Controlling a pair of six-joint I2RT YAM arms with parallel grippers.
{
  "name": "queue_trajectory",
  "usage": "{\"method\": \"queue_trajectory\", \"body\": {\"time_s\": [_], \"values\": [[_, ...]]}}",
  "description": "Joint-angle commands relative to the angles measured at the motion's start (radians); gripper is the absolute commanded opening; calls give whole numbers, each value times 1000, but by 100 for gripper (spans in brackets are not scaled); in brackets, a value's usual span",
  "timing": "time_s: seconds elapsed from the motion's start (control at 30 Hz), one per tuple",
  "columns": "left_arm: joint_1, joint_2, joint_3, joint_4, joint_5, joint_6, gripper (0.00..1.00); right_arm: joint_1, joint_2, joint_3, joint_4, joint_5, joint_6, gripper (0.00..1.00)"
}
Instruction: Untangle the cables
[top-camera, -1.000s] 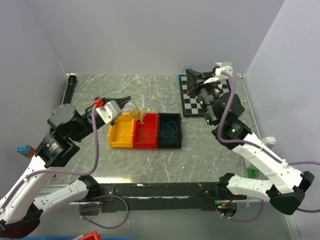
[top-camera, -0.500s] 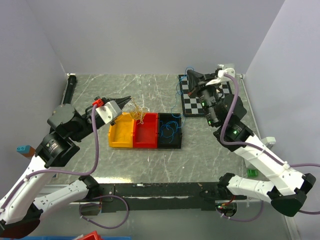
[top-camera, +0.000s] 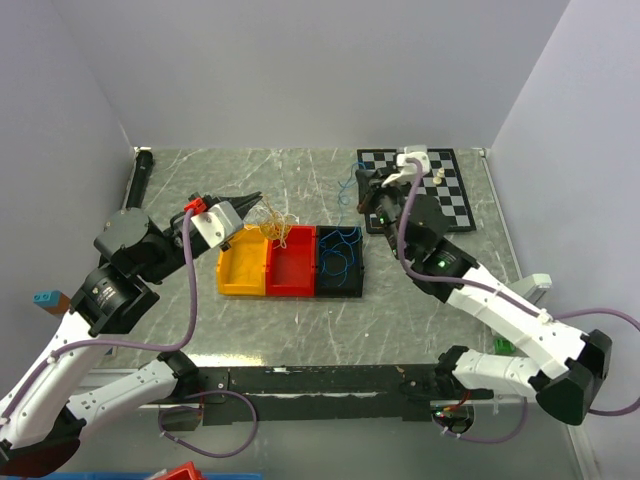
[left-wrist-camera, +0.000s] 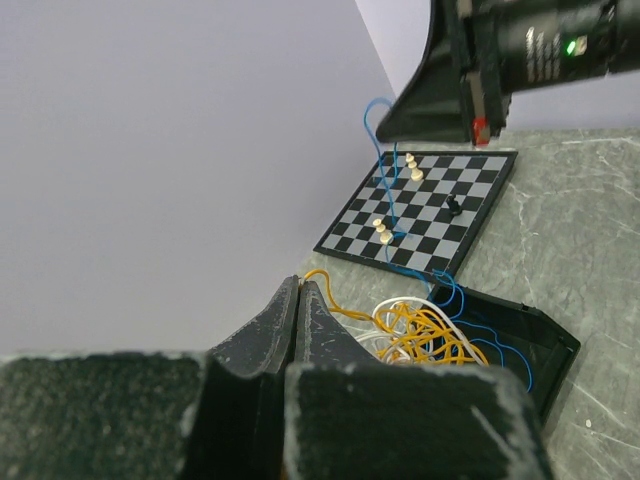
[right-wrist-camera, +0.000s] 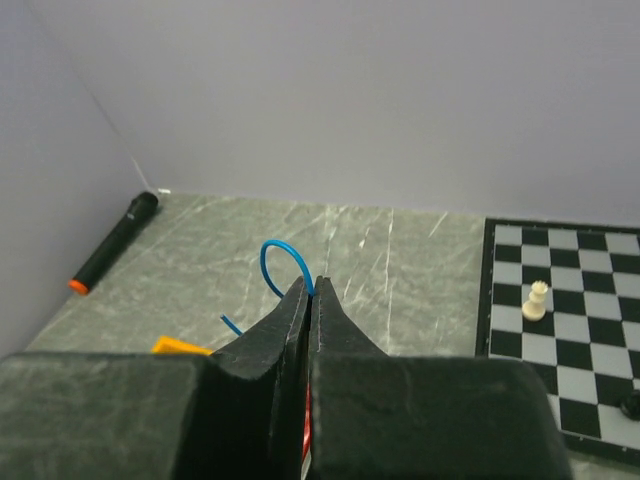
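The cables are split between my two grippers. In the left wrist view my left gripper (left-wrist-camera: 299, 282) is shut on a yellow-orange wire together with a white one, and their curly clump (left-wrist-camera: 440, 335) hangs beside the black bin (left-wrist-camera: 545, 345). From above, the left gripper (top-camera: 258, 197) holds that clump (top-camera: 273, 224) over the back edge of the red bin (top-camera: 292, 270). My right gripper (right-wrist-camera: 311, 284) is shut on a blue cable (right-wrist-camera: 281, 258), which loops out past its tips. In the top view the right gripper (top-camera: 362, 178) is raised behind the black bin (top-camera: 338, 290), and the blue cable (top-camera: 340, 255) trails down into that bin.
Yellow (top-camera: 240, 272), red and black bins stand side by side mid-table. A chessboard (top-camera: 440, 190) with a few pieces lies at the back right. A black microphone (top-camera: 140, 176) lies along the left wall. A small green object (top-camera: 503, 346) sits near the right arm's base.
The right arm has come down, carrying the blue cable with it. The left arm and its clump have not moved.
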Motion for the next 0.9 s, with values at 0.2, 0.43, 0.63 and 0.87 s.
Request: {"method": "queue_trajectory", "body": {"time_s": [0.2,0.43,0.63,0.87], "values": [[3,-24,32,27,-1,-12,1,-11,114,-34,11,4,123,0],[2,-30,26,22,1,-11,1,-11,120,-147,-34,11,247,0],[3,-32,23,27,6,-12,1,-11,97,-261,-96,16,351,0],[3,-30,17,30,4,-15,1,-8,85,-327,-182,31,437,0]]}}
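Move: The right hand, with the blue cable still in its shut fingers, has the black bin almost beneath it: level fore-and-aft, about 3 cm to its left and 36 cm below. The red bin is level too, some 14 cm left; the chessboard is roughly 18 cm ahead and 16 cm right, both at about that depth. From the idle left hand the black bin lies about 9 cm ahead, 14 cm right and 42 cm below. Right hand lowers its pinched blue cable about 22 cm towards the black bin, tipping some 30 degrees downward. ##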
